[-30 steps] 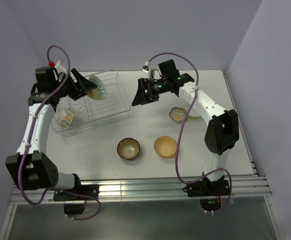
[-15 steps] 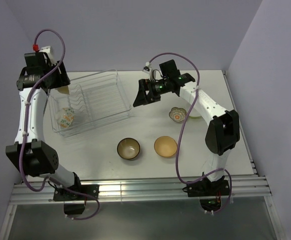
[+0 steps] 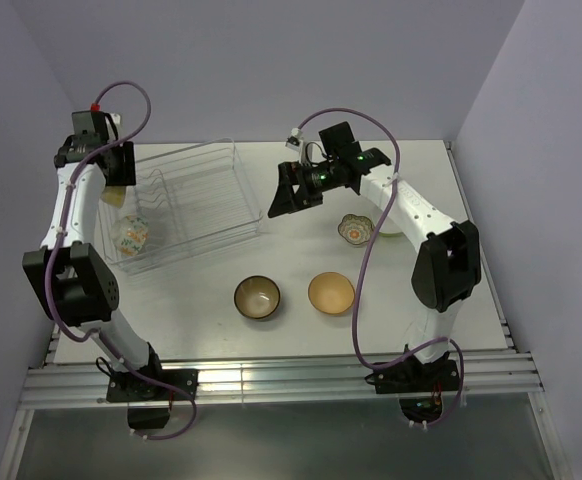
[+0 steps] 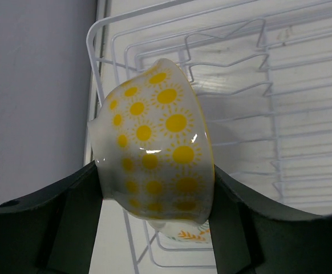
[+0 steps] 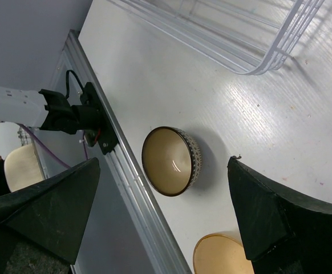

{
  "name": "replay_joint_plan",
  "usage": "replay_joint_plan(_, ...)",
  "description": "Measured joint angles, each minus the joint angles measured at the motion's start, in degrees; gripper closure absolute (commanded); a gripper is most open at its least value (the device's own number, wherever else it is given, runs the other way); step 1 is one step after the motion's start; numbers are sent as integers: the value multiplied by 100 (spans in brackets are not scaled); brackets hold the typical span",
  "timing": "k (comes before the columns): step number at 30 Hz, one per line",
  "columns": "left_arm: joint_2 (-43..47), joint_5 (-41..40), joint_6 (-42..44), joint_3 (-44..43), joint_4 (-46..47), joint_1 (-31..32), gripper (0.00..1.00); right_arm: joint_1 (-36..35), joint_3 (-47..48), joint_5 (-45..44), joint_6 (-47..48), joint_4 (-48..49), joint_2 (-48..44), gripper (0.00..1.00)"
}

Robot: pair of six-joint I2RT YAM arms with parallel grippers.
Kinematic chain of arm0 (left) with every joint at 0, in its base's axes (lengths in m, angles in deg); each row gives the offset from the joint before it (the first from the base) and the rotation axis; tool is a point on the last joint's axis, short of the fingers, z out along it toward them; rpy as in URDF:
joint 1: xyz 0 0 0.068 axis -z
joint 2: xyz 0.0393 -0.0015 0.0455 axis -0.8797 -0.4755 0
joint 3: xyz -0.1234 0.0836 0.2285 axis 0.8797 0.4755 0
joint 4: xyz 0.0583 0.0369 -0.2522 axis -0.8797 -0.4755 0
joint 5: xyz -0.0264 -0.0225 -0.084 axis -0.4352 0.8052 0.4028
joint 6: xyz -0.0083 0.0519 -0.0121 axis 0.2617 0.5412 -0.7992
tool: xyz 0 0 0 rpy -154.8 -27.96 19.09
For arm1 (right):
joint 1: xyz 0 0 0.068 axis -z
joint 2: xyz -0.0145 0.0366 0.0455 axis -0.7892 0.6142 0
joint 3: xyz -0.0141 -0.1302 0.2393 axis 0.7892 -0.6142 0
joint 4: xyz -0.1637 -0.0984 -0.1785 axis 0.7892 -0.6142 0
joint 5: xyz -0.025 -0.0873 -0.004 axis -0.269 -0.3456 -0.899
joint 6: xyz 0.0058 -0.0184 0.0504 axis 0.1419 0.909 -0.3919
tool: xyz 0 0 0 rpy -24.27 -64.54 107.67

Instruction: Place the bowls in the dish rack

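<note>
My left gripper [image 3: 112,182] hangs over the far-left end of the dish rack [image 3: 203,205], shut on a white bowl with yellow-orange flowers [image 4: 154,151]. That bowl is tilted on its side between the fingers [image 4: 77,211]. Below it, inside the rack, lies another patterned white bowl [image 3: 131,235]. My right gripper [image 3: 281,196] hovers open and empty just right of the rack. Under it on the table sit a dark brown bowl [image 5: 170,161] and a tan-orange bowl [image 5: 223,257]. A small scalloped bowl [image 3: 353,229] sits beside the right forearm.
A sliver of lime-green bowl [image 3: 391,234] shows behind the right arm. The rack's near corner [image 5: 263,54] lies close to my right gripper. The aluminium rail [image 3: 281,375] runs along the table's near edge. Walls close in at the back and left.
My left arm has swung from above the rack's middle to its far-left end, carrying the flowered bowl. The right gripper's jaws have spread slightly wider; that arm has barely moved.
</note>
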Motion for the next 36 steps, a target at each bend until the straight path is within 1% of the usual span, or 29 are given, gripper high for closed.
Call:
replay_joint_plan(8,-275,-437,389,221,282,7,100,0,-66,48,7,2,-59,0)
replay_joint_plan(20,-765,-699,625,221,684,17,100,0,-181,68,92,2,-70,0)
replay_joint_plan(26,-1027,-745,693,221,767,42,95,0,-181,66,138,-11,-70,0)
replay_joint_plan(33,-1174,-811,693,221,1016,55,94,2,-275,68,155,-26,-72,0)
replay_joint_plan(36,-1281,-839,693,221,1084,83,91,2,-304,68,175,-46,-72,0)
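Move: My left hand, above the dish rack's far-left part, still holds the bowl with yellow suns. Its free place in the rack is about 14 cm below that hand, 3 cm ahead and 3 cm to its left. The flower bowl already racked lies some 9 cm back, level sideways and 14 cm below; the rack's far-left top corner is about 4 cm ahead, 8 cm left and 10 cm below. From my empty right hand the place is roughly 14 cm ahead, 42 cm left and 15 cm below. I lower the sun bowl about 8 cm into the rack's far-left corner with my left hand, easing some 3 cm left early on and then about 4 cm forward, beyond the flower bowl. As I sink, my wrist leans roughly 10 degrees, its left side rising and the fingers tipping a little further down, while they keep their grip on the bowl. ##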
